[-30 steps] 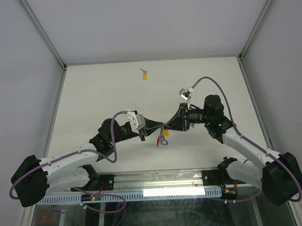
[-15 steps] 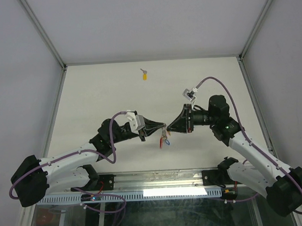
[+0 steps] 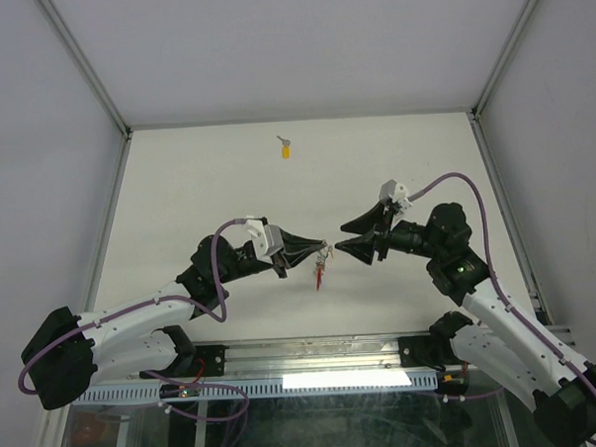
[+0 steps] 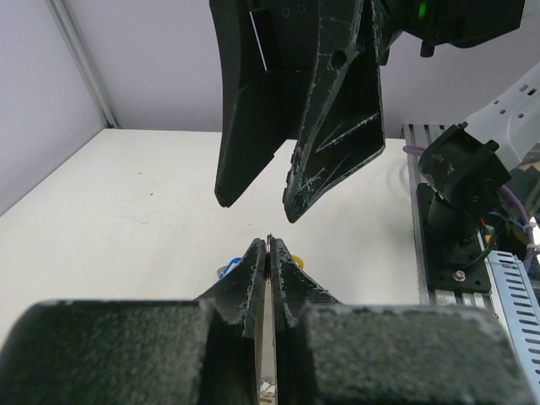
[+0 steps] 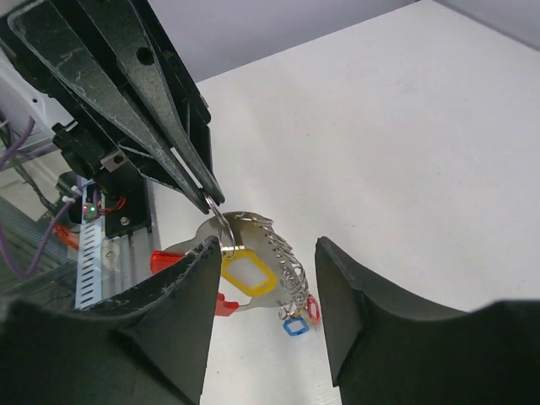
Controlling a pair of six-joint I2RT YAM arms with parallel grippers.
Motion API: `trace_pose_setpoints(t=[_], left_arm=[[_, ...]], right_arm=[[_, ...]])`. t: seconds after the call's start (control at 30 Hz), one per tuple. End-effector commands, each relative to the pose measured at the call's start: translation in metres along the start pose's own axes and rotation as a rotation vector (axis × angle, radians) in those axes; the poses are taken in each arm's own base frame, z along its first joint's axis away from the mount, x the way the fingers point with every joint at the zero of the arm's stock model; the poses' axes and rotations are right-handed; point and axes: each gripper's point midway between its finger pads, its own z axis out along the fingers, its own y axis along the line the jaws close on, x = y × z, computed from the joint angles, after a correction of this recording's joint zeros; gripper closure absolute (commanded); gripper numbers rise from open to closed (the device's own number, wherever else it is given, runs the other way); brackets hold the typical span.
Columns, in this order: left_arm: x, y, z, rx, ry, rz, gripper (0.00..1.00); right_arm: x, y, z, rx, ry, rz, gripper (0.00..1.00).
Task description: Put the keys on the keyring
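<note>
My left gripper is shut on a thin silver ring of the keyring, which hangs from its tips well above the table. In the right wrist view the keyring is a chain of wire rings with a yellow tag, a small blue tag, a small red tag and a red plastic strip. My right gripper is open and empty, a short way to the right of the cluster, pointing at it. A loose key with a yellow head lies at the far side of the table.
Metal frame posts run along the left and right table edges. A rail with the arm bases runs along the near edge. The left gripper's fingers fill the upper left of the right wrist view.
My right gripper has drawn back to the right, away from the left gripper, and has opened. The keyring cluster now hangs from the left gripper alone.
</note>
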Motion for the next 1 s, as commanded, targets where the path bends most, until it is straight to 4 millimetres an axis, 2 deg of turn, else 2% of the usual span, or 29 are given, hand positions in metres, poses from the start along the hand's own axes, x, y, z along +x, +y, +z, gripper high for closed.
trace_pose_setpoints(t=[0.0, 0.17, 0.27, 0.97], left_arm=[[-0.044, 0.003, 0.003, -0.003, -0.132, 0.038, 1.0], [-0.044, 0.003, 0.003, -0.001, -0.133, 0.036, 1.0], [-0.044, 0.002, 0.004, 0.005, -0.134, 0.036, 1.0], [-0.044, -0.005, 0.004, 0.043, -0.133, 0.035, 1.0]], right_arm=[[-0.021, 0.004, 0.0, -0.012, -0.124, -0.21, 0.5], [-0.022, 0.021, 0.004, -0.092, -0.185, -0.323, 0.59], [-0.02, 0.024, 0.006, -0.105, -0.176, -0.347, 0.63], [-0.012, 0.029, 0.023, -0.139, -0.144, -0.342, 0.7]])
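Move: The keyring hangs from the shut left fingertips, its middle about 1 cm to that hand's right and 1 cm below. From the open right gripper it lies roughly 3 cm to the left, 2 cm back and 2 cm lower. The yellow key hangs about 4 cm straight below the ring; the red key is some 2 cm farther back, 2 cm farther left and 5 cm lower than the ring. Keep the left gripper still and shut on the keyring. Bring the open right gripper back and left towards the ring, rolling it about 15 degrees so its forward side rises, then ease it farther left and down, roughly 3 cm left and 2 cm back in all, narrowing the fingers part-way on either side of the wire loop without shutting them. ##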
